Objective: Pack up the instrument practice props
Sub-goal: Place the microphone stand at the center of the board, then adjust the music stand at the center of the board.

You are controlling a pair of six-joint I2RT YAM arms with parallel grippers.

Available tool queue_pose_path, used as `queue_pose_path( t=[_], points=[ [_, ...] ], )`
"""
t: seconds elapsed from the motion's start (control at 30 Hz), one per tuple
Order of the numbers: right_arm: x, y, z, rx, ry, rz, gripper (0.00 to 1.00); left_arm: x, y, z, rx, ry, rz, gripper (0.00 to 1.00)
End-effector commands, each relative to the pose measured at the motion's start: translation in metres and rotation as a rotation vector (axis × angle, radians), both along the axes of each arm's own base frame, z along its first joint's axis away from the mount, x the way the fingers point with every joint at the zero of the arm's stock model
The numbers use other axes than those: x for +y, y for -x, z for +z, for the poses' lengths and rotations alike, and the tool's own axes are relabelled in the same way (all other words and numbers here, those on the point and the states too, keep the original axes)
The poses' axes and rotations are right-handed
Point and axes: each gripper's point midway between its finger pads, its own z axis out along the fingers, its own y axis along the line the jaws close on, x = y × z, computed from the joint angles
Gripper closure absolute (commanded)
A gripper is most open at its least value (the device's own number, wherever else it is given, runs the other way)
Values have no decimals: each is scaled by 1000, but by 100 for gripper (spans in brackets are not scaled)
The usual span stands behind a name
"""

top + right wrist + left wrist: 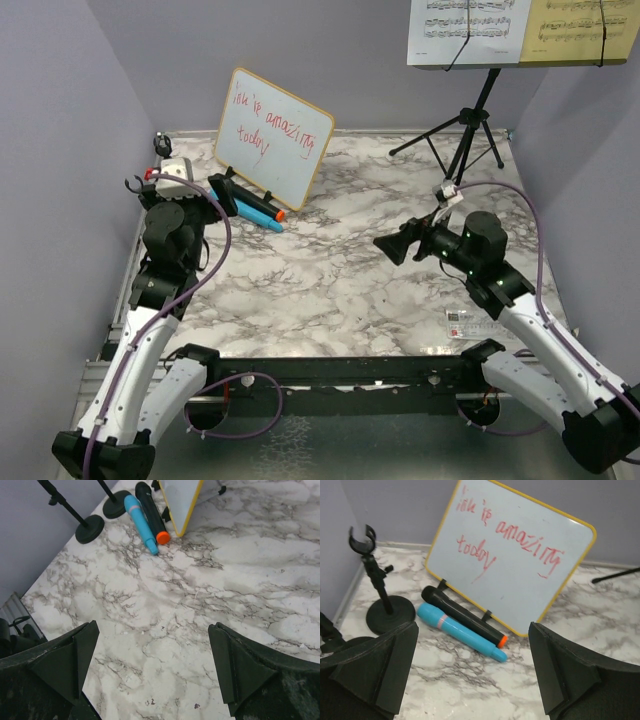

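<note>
A blue microphone (460, 632) and a black microphone (462, 616) with an orange end lie side by side at the foot of the whiteboard (515, 560). A black round-based mic holder (390, 612) stands left of them, and the right wrist view shows two such bases (90, 528) (116, 507). My left gripper (472, 675) is open high above the table with nothing between its fingers. My right gripper (395, 245) is open over bare marble mid-table. White sheet music (468, 30) and yellow sheet music (585, 30) rest on the tripod music desk (470, 125) at the back right.
The yellow-framed whiteboard (272, 135) with red writing leans at the back left. A small clear flat item with red marks (462, 322) lies near the right arm. Walls close in the table on the left, back and right.
</note>
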Motion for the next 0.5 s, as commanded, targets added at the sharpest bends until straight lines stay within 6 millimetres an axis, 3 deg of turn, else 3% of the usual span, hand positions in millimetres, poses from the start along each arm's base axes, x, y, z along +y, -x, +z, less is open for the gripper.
queue_pose_path(
  t=[0.0,0.2,0.33,0.47],
  points=[
    [2,-17,-8,51,50,-18,0,-30,19,-29,84,4,-125,1],
    [-19,-65,-16,60,167,-211,0,-55,39,-41,86,-26,-250,1],
    [-59,-100,-18,69,197,-394,0,-56,47,-49,97,-49,-238,1],
    [-107,-127,-8,25,168,-550,0,-62,52,-48,90,-50,-261,1]
  ],
)
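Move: The music stand's tripod stands about 35 cm ahead of the right hand, 18 cm to its right and a little lower, its middle some 6 cm below. The whiteboard lies about 38 cm ahead and 40 cm left. The left hand has the tripod roughly 30 cm ahead, 63 cm to its right and 16 cm down. From the left hand, the nearer mic stand is 12 cm ahead, 21 cm left, and the blue microphone 22 cm ahead, about in line. Open and empty, the right hand heads for the music stand's tripod: about 10 cm forward, swinging to the right in the second half while its fingers turn some 20 degrees clockwise. The left hand, wide open too, draws away from the two mic stands, right, back and down in similar measure, turning slightly clockwise. Neither touches anything. ##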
